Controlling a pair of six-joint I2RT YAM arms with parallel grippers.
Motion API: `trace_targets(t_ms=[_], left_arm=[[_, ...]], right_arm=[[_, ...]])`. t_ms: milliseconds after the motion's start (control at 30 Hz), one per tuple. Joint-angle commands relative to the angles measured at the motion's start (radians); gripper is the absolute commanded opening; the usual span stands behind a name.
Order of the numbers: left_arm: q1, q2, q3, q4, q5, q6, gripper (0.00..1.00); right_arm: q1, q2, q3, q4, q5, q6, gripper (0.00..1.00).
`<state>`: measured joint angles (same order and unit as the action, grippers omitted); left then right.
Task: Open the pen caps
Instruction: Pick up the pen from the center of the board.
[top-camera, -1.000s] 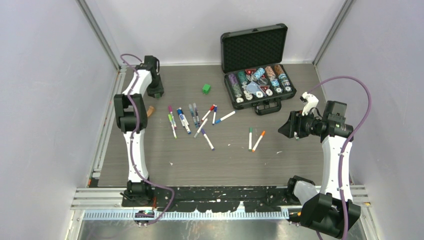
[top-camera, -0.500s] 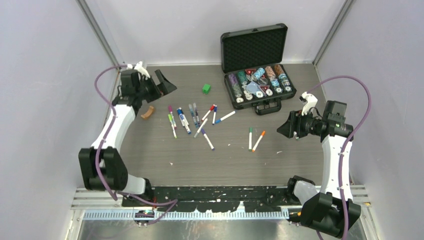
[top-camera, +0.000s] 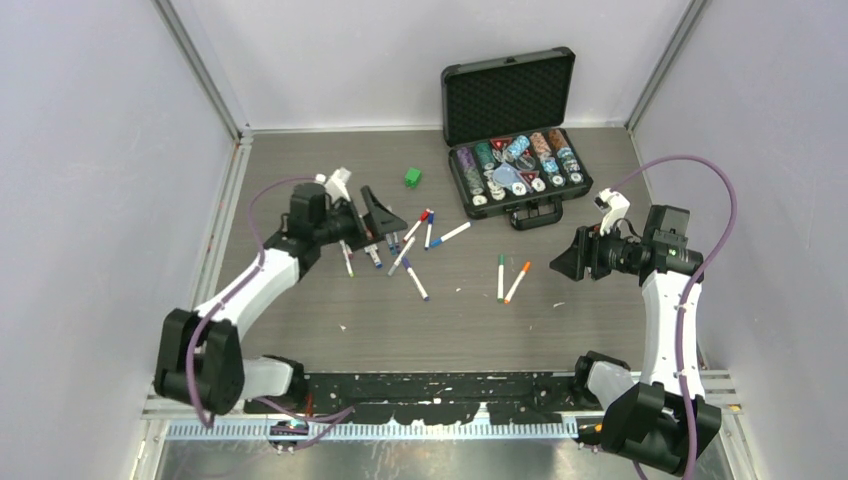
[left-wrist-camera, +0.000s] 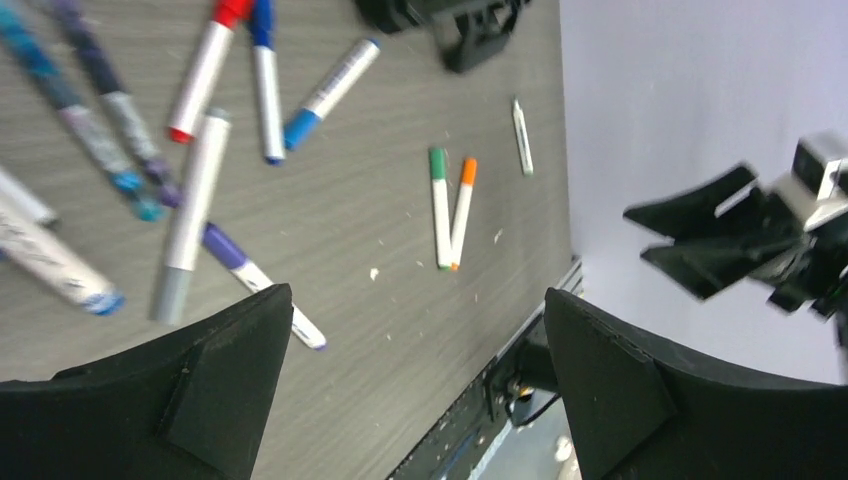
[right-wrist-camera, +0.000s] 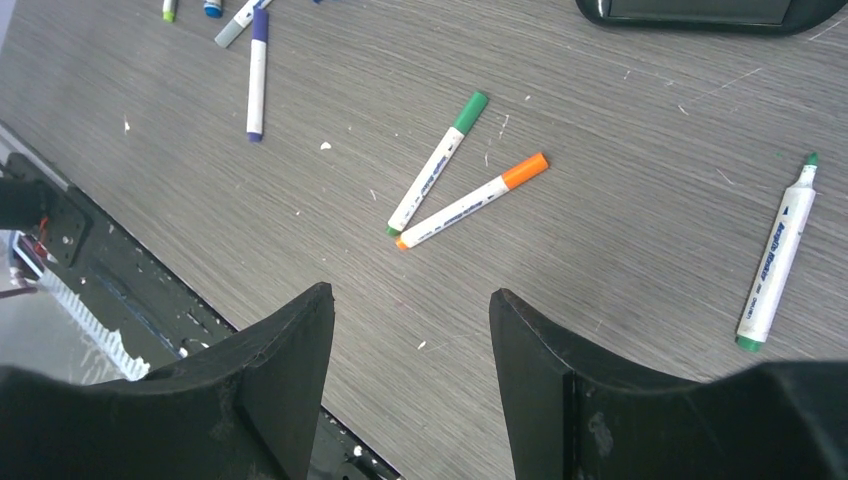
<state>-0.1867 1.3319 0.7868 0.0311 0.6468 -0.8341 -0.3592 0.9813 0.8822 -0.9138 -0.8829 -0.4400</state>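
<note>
Several capped pens (top-camera: 400, 245) lie scattered mid-table, white or grey barrels with coloured pen caps on their ends. My left gripper (top-camera: 390, 228) hovers over the left of this cluster, jaws wide open and empty (left-wrist-camera: 416, 295); below it lie a purple pen (left-wrist-camera: 262, 283) and a grey pen (left-wrist-camera: 190, 217). A green pen (right-wrist-camera: 437, 164) and an orange pen (right-wrist-camera: 470, 200) lie in a V further right, caps (right-wrist-camera: 470, 108) on. My right gripper (top-camera: 562, 255) hangs open and empty (right-wrist-camera: 411, 292) just right of that pair. A thicker uncapped green marker (right-wrist-camera: 778, 255) lies nearer the right arm.
An open black case (top-camera: 515, 150) of poker chips stands at the back right, its handle towards the pens. A small green cube (top-camera: 412, 177) sits behind the pen cluster. The black rail (top-camera: 450, 385) runs along the table's near edge.
My left arm has swung from the back left corner to above the pen cluster, and its gripper has opened wide. The right arm has hardly moved.
</note>
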Motion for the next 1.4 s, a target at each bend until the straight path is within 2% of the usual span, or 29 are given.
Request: trace_targets(t_ms=[0, 167, 400, 533, 800, 900, 967, 1100, 1167, 1367], left_arm=[[-0.196, -0.116, -0.008, -0.093, -0.242, 0.054, 1.00], [-0.381, -0.084, 0.007, -0.108, -0.410, 0.024, 0.99], [-0.571, 0.116, 0.163, -0.167, -0.543, -0.013, 0.99], [-0.650, 0.250, 0.253, -0.214, -0.592, -0.042, 0.99], [-0.761, 0.418, 0.403, -0.251, -0.664, -0.033, 0.99], [-0.784, 0.482, 0.486, -0.294, -0.716, -0.039, 0.95], [-0.804, 0.537, 0.567, -0.389, -0.773, -0.040, 0.93], [-0.821, 0.669, 0.748, -0.561, -0.817, -0.045, 0.76], [-0.826, 0.718, 0.813, -0.618, -0.830, -0.048, 0.71], [-0.857, 0.824, 0.987, -0.736, -0.908, -0.027, 0.67]], right_arm=[[-0.001, 0.000, 0.014, 0.010, 0.013, -0.009, 0.63], [-0.001, 0.005, 0.020, 0.019, 0.046, 0.014, 0.63], [-0.001, 0.004, 0.023, 0.022, 0.069, 0.024, 0.63], [-0.001, 0.004, 0.023, 0.029, 0.090, 0.032, 0.63], [-0.002, 0.008, 0.015, 0.070, 0.188, 0.072, 0.63], [-0.001, 0.008, 0.015, 0.073, 0.195, 0.078, 0.63], [-0.001, 0.005, 0.015, 0.073, 0.194, 0.079, 0.63], [-0.001, 0.003, 0.015, 0.072, 0.193, 0.079, 0.63], [-0.001, 0.003, 0.017, 0.070, 0.193, 0.078, 0.63], [-0.001, -0.001, 0.019, 0.067, 0.189, 0.077, 0.63]])
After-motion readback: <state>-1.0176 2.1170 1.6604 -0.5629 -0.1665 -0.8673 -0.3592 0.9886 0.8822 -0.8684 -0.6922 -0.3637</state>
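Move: The green-capped pen in the middle of the board lies about 27 cm to the right of my left hand, some 5 cm back and 17 cm below it. The orange-capped pen is about 4 cm to the right of that pen. The purple-capped pen lies some 5 cm right and 5 cm back from my left hand, the light-blue pen roughly 14 cm right and 7 cm ahead. From my right hand the green-capped pen is about 12 cm left, 7 cm ahead and 17 cm down. My empty left hand sweeps about 24 cm right over the board towards the green-capped pen, sinking some 12 cm after a slight first rise and drawing back before easing forward a little near the end. Its fingers swing some 40 degrees to point steeply down and narrow from wide open to about two thirds, touching nothing. My right hand, holding nothing, drifts 3 cm right. ##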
